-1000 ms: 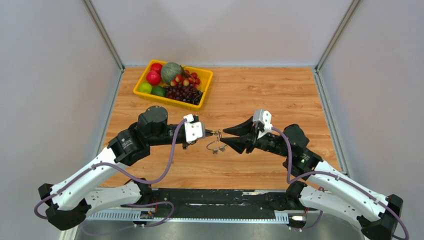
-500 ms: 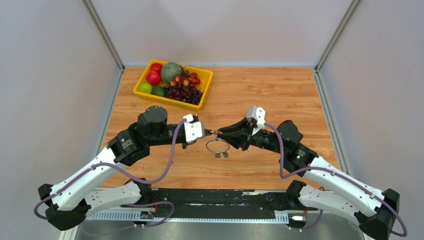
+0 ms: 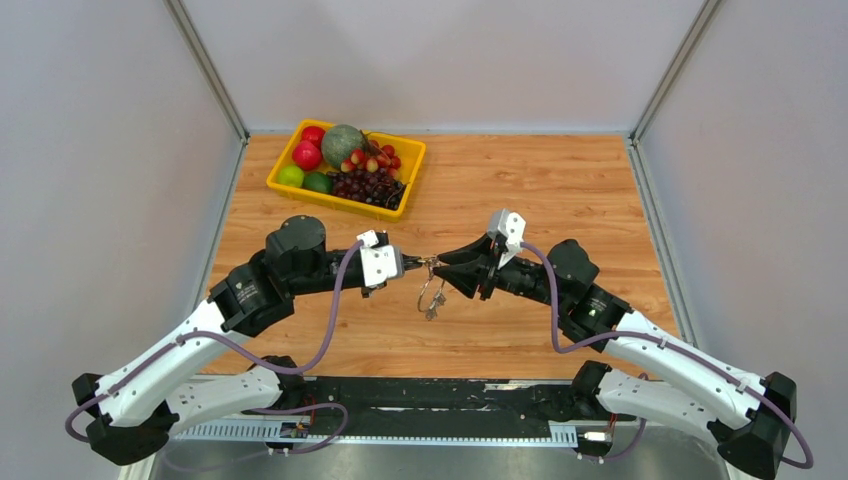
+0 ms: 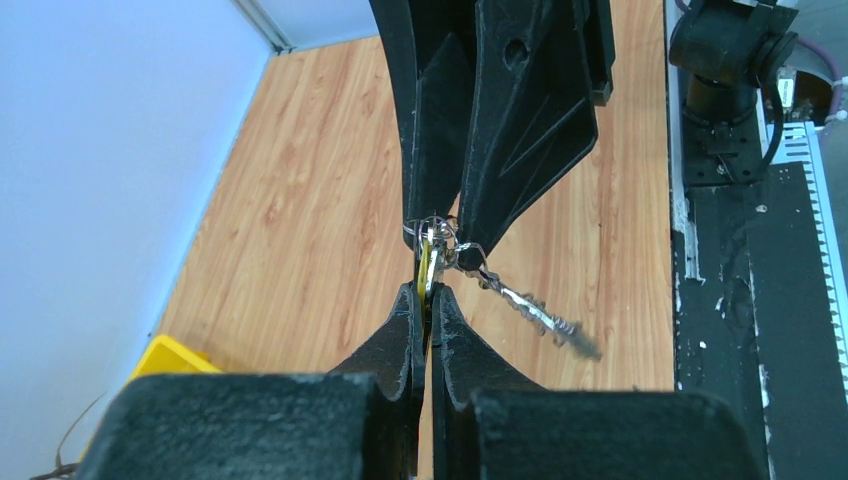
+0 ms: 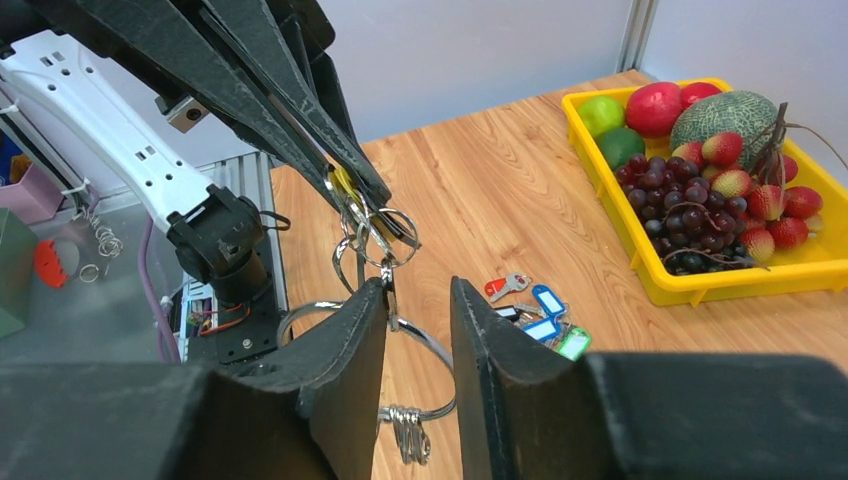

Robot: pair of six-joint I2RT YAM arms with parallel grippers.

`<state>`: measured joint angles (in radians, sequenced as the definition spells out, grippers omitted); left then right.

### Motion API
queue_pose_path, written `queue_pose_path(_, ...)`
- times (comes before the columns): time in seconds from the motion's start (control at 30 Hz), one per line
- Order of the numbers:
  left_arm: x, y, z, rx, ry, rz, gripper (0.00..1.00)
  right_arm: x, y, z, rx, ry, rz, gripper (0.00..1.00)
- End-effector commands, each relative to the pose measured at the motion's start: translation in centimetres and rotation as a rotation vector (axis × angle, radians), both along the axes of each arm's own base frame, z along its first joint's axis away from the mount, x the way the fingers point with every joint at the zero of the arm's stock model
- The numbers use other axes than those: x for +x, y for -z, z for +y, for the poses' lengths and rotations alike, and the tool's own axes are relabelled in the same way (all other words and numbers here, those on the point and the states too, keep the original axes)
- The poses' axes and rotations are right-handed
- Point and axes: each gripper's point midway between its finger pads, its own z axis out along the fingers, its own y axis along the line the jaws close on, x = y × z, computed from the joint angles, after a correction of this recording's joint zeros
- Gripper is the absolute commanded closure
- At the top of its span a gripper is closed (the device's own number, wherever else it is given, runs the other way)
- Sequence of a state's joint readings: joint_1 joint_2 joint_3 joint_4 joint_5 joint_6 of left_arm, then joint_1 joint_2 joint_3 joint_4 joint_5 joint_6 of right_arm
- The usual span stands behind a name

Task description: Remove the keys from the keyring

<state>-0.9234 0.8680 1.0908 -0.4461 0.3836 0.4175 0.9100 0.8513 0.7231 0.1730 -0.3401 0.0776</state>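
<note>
My left gripper (image 3: 408, 264) is shut on a yellow-headed key (image 4: 426, 262) held in the air above the middle of the table. Small split rings (image 5: 385, 230) link that key to the keyring (image 5: 430, 349), a large thin wire loop hanging below with bunches of small split rings at its bottom. My right gripper (image 5: 418, 284) faces the left one, jaws apart. A short link hangs against its left finger (image 5: 372, 305). In the left wrist view the keyring dangles edge-on to the right. Loose keys (image 5: 535, 310) with red, blue and green tags lie on the table.
A yellow tray (image 3: 340, 203) of fruit sits at the back left of the wooden table. Grey walls close in both sides. The black base rail (image 3: 430, 395) runs along the near edge.
My right gripper has moved slightly left, still at the left gripper's tips. The keyring has swung from a wide loop to hanging nearly edge-on. The left gripper kept its hold.
</note>
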Motion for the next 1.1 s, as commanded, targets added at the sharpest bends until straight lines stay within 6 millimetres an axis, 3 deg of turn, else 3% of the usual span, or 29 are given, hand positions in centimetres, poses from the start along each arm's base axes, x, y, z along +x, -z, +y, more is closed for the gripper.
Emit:
queue_pose_path(0.0,-0.3,-2.5,-0.3,-0.081,0.021,-0.061,1.0,0.5,-1.8,-0.1,0.038,0.042,-0.007,0.69)
queue_pose_path(0.1,-0.4,-2.5,-0.4,-0.084,0.026,-0.057,1.0,0.8,-2.0,-0.1,0.046,0.057,0.001,0.75)
queue_pose_path(0.43,-0.2,-2.1,-0.6,-0.083,0.022,-0.047,1.0,-0.9,-2.8,0.6,0.085,-0.03,-0.013,0.75)
queue_pose_path(0.47,-0.2,-2.1,-0.6,-0.084,0.021,-0.046,1.0,-1.0,-2.8,0.7,0.086,-0.033,-0.012,0.76)
queue_pose_path(0.6,-0.1,-2.2,-0.7,-0.095,0.018,-0.043,1.0,-0.9,-2.6,1.1,0.081,-0.033,0.004,1.0)
queue_pose_path(0.73,0.1,-2.1,-0.6,-0.109,0.0,-0.041,0.99,0.7,-2.6,0.6,0.08,0.061,0.046,1.0)
queue_pose_path(0.83,0.1,-1.6,-0.2,-0.12,-0.021,-0.039,0.88,2.0,-2.9,-0.3,0.081,0.152,0.075,1.0)
queue_pose_path(0.97,0.2,-0.8,0.1,-0.143,-0.042,-0.033,0.61,2.2,-4.0,-0.6,0.084,0.175,0.077,1.0)
queue_pose_path(1.07,0.2,-0.2,0.1,-0.149,-0.05,-0.023,0.5,2.4,-4.8,-0.7,0.085,0.189,0.075,1.0)
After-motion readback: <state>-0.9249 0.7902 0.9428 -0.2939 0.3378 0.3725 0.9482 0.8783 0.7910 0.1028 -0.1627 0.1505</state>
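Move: The top of the keyring, where its small wire rings gather, sits at the right hand's part-open fingertips, about 1 cm to its left and 1 cm up. The hanging ring's middle is some 3 cm below the hand, 1 cm back and 1 cm left, its bunch of keys about 6 cm below and 1 cm back. The yellow-tagged key is about 3 cm left and 2 cm up. From the left hand, pinching that key 1 cm to its right, the hanging ring lies 3 cm right, 1 cm back and 5 cm down. Leftward and a little back, by about 1 cm, the right hand eases in and shuts its fingers on the top of the keyring, then draws it some 2 cm forward and slightly up, turning nearly 10 degrees clockwise. The left hand holds nearly still with its pinch on the yellow-tagged key, then opens nearly halfway, lets go and sinks about 1 cm. ##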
